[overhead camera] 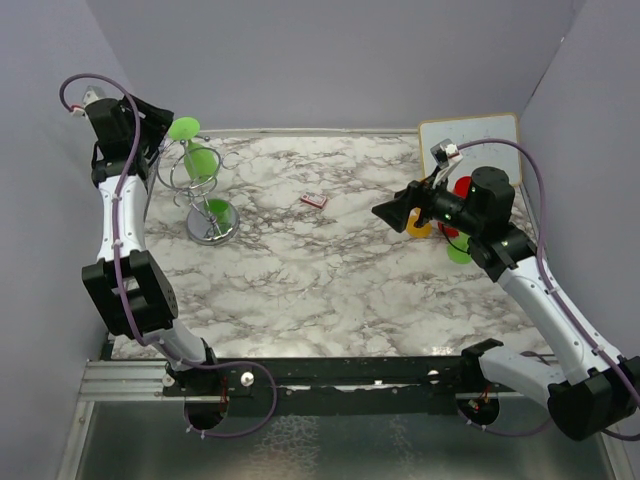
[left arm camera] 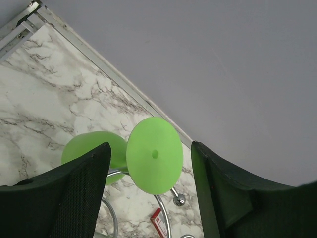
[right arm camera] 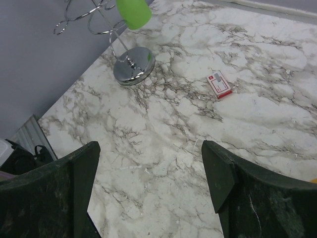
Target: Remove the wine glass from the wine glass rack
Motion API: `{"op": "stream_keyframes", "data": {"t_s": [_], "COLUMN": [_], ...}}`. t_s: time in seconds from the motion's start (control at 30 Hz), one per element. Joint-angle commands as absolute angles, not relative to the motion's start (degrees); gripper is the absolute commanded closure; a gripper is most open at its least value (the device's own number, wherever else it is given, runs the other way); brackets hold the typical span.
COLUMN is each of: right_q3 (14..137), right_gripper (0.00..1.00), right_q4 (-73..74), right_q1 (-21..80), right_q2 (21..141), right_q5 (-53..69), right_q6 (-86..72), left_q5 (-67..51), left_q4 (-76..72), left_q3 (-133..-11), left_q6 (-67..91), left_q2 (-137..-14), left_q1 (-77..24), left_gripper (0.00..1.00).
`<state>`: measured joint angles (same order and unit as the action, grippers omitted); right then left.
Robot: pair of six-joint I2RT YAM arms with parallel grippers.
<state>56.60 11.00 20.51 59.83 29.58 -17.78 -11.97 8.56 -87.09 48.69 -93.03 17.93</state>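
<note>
A green wine glass (overhead camera: pixel 200 160) hangs upside down on the wine glass rack (overhead camera: pixel 212 222), a silver wire stand at the back left. Its round foot (left arm camera: pixel 154 154) points up and its bowl (left arm camera: pixel 91 148) hangs below. My left gripper (left arm camera: pixel 149 147) is open, with one finger on each side of the foot and a gap showing on both sides. The top view puts the left gripper (overhead camera: pixel 165 138) right beside the rack's top. My right gripper (overhead camera: pixel 385 212) hovers open over the table's right half with nothing between its fingers. From there the rack (right arm camera: pixel 132 72) shows far off.
A small red and white card (overhead camera: pixel 313 200) lies on the marble near the middle back. A white board (overhead camera: pixel 490 135) leans at the back right corner. Red (overhead camera: pixel 462 186), yellow (overhead camera: pixel 418 225) and green (overhead camera: pixel 458 250) items sit partly behind the right arm. Walls close in on the left and back.
</note>
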Motion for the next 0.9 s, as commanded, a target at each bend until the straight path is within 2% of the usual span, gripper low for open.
{"op": "stream_keyframes", "data": {"t_s": [0.0,0.33,0.87], "right_q3": [56.60,56.43,56.25], "right_gripper": [0.16,0.16,0.17], "right_q4": [9.47,9.76,9.67], "right_q1": [20.39,20.38,20.37], "right_q2": [59.87,59.82,59.70], "right_q5": [31.40,31.32,32.00], "right_q6": [-18.11,-18.19,-18.63], "left_q5": [-12.74,-19.55,-21.52], "left_q4": [10.30,6.73,3.25], "left_q3": [-90.66,-90.40,-85.28], "left_q6": [46.24,45.70,47.54], "left_q2": [-95.71,-99.16,-95.19], "left_q1": [18.28,18.29,18.45], "left_gripper": [0.33,0.47,0.56]}}
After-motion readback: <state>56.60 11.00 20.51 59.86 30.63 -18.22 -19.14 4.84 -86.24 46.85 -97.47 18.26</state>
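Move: The left hand, empty and half open, has the green wine glass's foot (it hangs foot-up) some 4 cm to its right, about 2 cm ahead and 5 cm lower. The glass's bowl is about 7 cm right, 1 cm back and 14 cm below the hand. The rack's middle lies roughly 5 cm right, 3 cm back and 17 cm below. From the right hand, that foot is about 22 cm ahead, 37 cm left and 1 cm lower. The left hand sinks about 3 cm while reaching some 2 cm forward, closing in on the green wine glass's foot from its left and above. It then stays at that height, drifting about 1 cm right and easing slightly back, turning clockwise some 5 degrees as the fingers narrow from two-thirds to under half open around the line to the foot; contact can't be made out. ##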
